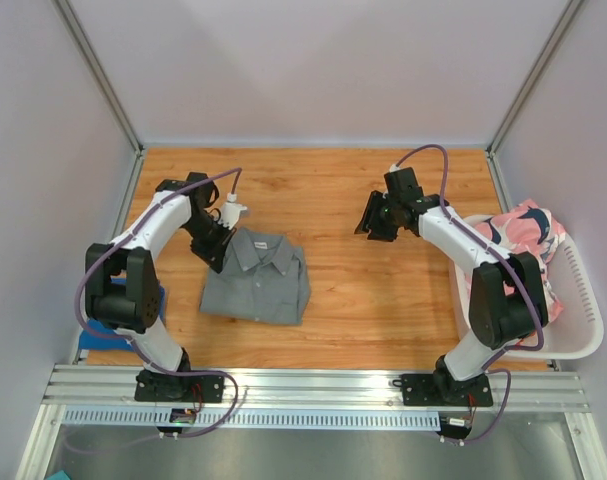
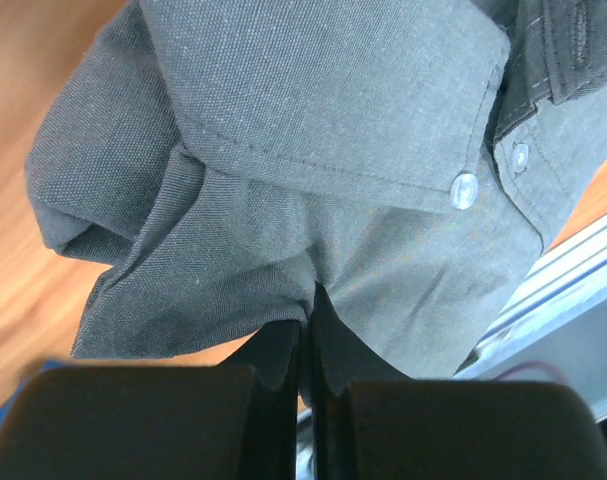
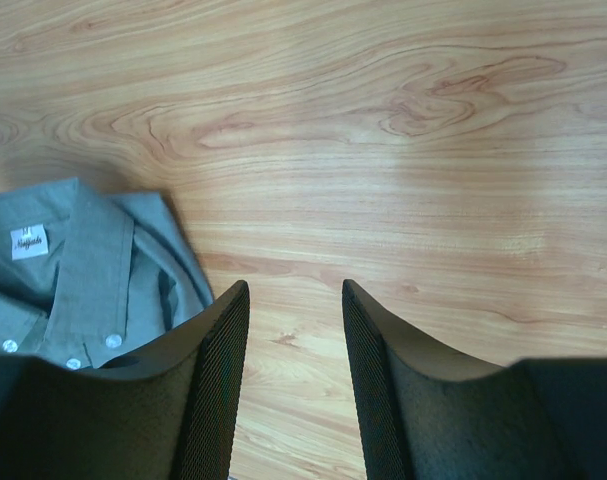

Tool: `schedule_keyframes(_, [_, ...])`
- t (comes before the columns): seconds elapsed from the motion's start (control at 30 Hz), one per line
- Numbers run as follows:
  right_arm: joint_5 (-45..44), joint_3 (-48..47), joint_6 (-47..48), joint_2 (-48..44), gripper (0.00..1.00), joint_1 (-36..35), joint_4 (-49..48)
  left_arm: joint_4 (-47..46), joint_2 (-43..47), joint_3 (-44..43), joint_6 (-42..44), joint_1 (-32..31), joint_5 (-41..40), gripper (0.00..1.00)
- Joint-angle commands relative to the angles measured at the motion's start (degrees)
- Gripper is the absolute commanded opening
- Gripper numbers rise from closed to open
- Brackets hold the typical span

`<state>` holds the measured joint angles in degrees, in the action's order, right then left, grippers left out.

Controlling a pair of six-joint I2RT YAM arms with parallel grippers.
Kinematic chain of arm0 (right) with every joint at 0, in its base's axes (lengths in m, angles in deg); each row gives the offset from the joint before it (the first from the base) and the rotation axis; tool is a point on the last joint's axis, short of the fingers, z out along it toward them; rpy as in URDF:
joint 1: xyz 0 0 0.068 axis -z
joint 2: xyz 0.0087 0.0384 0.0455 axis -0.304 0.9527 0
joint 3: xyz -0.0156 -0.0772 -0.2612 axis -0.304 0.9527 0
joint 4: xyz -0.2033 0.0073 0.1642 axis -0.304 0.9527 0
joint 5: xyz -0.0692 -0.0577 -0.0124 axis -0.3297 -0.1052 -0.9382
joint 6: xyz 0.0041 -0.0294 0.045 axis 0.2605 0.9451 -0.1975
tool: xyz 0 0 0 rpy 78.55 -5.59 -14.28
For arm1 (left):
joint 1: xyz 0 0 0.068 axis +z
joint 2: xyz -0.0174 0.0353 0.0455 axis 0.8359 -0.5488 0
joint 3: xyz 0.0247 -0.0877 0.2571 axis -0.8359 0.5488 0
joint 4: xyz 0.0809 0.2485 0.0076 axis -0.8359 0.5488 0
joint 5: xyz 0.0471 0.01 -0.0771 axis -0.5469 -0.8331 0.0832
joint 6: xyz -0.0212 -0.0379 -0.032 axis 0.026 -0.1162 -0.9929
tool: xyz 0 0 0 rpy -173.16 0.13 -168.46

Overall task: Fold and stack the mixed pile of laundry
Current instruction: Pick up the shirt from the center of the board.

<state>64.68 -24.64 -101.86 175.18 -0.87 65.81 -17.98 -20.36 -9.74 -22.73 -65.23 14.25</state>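
A grey button-up shirt (image 1: 255,278) lies folded on the wooden table, left of centre. My left gripper (image 1: 219,250) is at the shirt's upper left corner and is shut on a fold of the grey shirt (image 2: 283,200); the left wrist view shows cloth pinched between the tips of the left gripper (image 2: 311,300). My right gripper (image 1: 373,226) hovers over bare wood to the right of the shirt. In the right wrist view the right gripper (image 3: 295,300) stands open and empty, with the shirt's collar (image 3: 73,280) at its left. A pink patterned garment (image 1: 523,235) lies in the basket.
A white slotted basket (image 1: 583,300) stands at the table's right edge beside the right arm. A bit of bright blue cloth (image 1: 161,300) shows at the left edge behind the left arm. Grey walls enclose the table on three sides.
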Motion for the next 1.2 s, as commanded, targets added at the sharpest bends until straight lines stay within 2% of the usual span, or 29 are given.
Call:
schedule_keyframes(0.0, [-0.86, -0.37, 1.02, -1.52, 0.45, 0.20, 0.31, 9.94, 4.10, 0.60, 10.39, 0.25, -7.89, 0.00])
schedule_keyframes(0.2, [-1.30, -1.08, 1.19, -1.34, 0.45, 0.11, 0.84, 17.67, 11.04, 2.01, 14.34, -0.54, -15.71, 0.00])
schedule_keyframes(0.4, [-1.30, -1.60, 1.19, -1.08, 0.44, 0.11, 0.84, 18.66, 19.04, 6.58, 15.93, -1.33, -28.27, 0.00])
schedule_keyframes(0.67, [-2.00, -0.90, 1.37, -1.95, 0.45, 0.11, 1.10, 21.12, 28.10, 6.84, 17.86, -1.33, -38.48, 0.00])
schedule_keyframes(0.87, [-2.09, -0.90, 1.45, -1.87, 0.45, 0.11, 1.10, 24.02, 33.72, 6.41, 18.56, -0.98, -43.13, 0.00])
schedule_keyframes(1.17, [-1.39, -1.43, 1.28, -1.43, 0.45, 0.11, 0.57, 24.28, 39.26, 3.94, 22.08, 4.29, -48.16, 0.00])
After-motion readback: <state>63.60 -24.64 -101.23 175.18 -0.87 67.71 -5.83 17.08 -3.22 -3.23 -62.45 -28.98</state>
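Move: The folded grey shirt is already pinched at its left edge by the left hand; its middle lies about 7 cm to that hand's right, some 3 cm nearer the base and roughly 7 cm below. The blue cloth that it is being taken to is about 18 cm to the left, 12 cm back and 8 cm down from the same hand. From the right hand, empty and half open, the blue cloth is some 50 cm left, 21 cm back and 10 cm below. The grey shirt goes with the left hand's still-shut fingers, first back and left with a slight rise, then mostly left and up, to high above the blue cloth: some 16 cm left, 13 cm up and 8 cm back in all. Meanwhile the wrist rolls about 45 degrees, left side up, so the fingertips swing out to the left and forward. ##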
